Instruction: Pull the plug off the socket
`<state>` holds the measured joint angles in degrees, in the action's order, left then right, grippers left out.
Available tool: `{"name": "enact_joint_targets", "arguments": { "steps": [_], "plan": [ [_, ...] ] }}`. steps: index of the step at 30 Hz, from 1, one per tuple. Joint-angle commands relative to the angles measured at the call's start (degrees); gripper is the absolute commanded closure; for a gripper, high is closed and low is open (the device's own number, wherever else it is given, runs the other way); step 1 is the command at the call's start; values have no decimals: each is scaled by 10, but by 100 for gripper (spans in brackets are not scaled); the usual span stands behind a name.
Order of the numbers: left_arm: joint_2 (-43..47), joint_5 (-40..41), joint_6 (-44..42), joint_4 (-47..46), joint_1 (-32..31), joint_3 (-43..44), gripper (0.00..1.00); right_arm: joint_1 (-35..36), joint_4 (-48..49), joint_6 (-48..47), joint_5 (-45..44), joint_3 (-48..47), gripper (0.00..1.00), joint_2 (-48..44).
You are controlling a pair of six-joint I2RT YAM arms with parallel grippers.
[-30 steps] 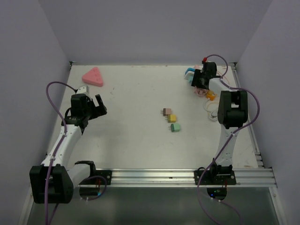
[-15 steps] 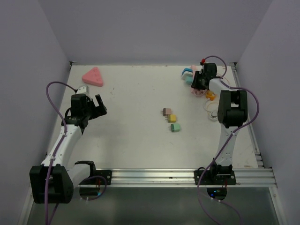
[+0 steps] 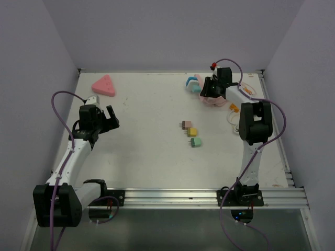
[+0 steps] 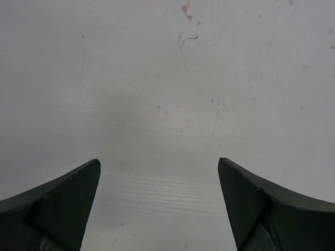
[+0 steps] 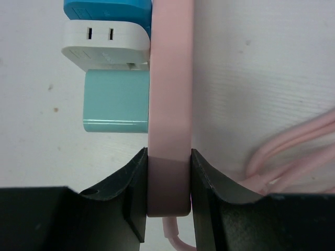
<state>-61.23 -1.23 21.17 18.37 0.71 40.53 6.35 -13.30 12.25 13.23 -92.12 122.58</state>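
A pink power strip [image 5: 170,94] stands on edge with three plugs in its left face: a blue plug [image 5: 107,9], a white plug [image 5: 104,48] and a teal plug [image 5: 115,102]. My right gripper [image 5: 168,172] is shut on the strip's near end. In the top view the right gripper [image 3: 208,90] holds the strip [image 3: 199,83] at the far right of the table, with the plugs [image 3: 192,84] on its left. My left gripper [image 3: 108,118] is open and empty over bare table at the left; in its wrist view the fingers [image 4: 63,198] frame only table.
Three small loose plugs, brown [image 3: 185,124], yellow [image 3: 192,132] and green [image 3: 196,141], lie mid-table. A pink triangular block [image 3: 104,86] sits far left. The strip's pink cord [image 5: 293,151] and a white cable [image 3: 234,125] lie by the right arm.
My right gripper has dragged the power strip with its plugs leftward along the far side of the table. The left arm has not moved.
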Motion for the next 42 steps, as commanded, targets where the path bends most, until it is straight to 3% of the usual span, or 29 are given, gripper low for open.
{"name": "enact_joint_targets", "arguments": {
  "steps": [1, 11, 18, 22, 23, 27, 30, 33, 36, 42],
  "plan": [
    [1, -1, -17, -6, -1, 19, 2, 41, 23, 10, 39, -57, 100, -60],
    [0, 6, -17, -5, -1, 18, 2, 155, 90, 70, 15, -40, 100, -19],
    [-1, 4, -17, -6, -1, 18, 2, 174, 194, 155, -69, 117, 100, -81],
    [-1, 1, -16, -5, -1, 19, 2, 183, 188, 173, -105, 151, 100, -103],
    [-1, 1, -16, -6, -1, 18, 2, 183, 181, 175, -105, 152, 95, -100],
    [-2, 3, -16, -5, -1, 18, 2, 186, 160, 167, -96, 143, 55, -94],
    [-2, 3, -15, -5, -1, 17, 2, 187, 143, 164, -106, 135, 36, -109],
    [-4, 3, -16, -5, -1, 17, 2, 188, 108, 161, -131, 118, 26, -129],
    [-5, 2, -16, -6, -1, 17, 2, 186, 79, 162, -171, 108, 24, -149],
    [-6, 3, -16, -5, -1, 17, 2, 174, -24, 189, -356, 72, 15, -157]
  ]
}}
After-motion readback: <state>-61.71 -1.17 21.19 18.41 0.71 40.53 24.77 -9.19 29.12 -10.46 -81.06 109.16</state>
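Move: The right hand already grips the near end of the pink socket strip, a little above the table. The bare spot for that end lies about 14 cm to the hand's left and 7 cm back, 1 cm lower. Near it, the pink plug stands 11 cm left and 14 back, the yellow one 9 left and 18 back, both some 3 cm below. From the left hand, the spot is roughly 16 cm ahead, 32 to the right and 7 below. Keeping its pinch on the strip's near end, the right hand sweeps about 17 cm left, rising slightly, then comes back some 7 cm towards the robot and sinks to set the strip down just beyond the pink plug, easing a little right. There the fingers open and let go; the hand lifts about 6 cm clear, drifting right and turning clockwise. ##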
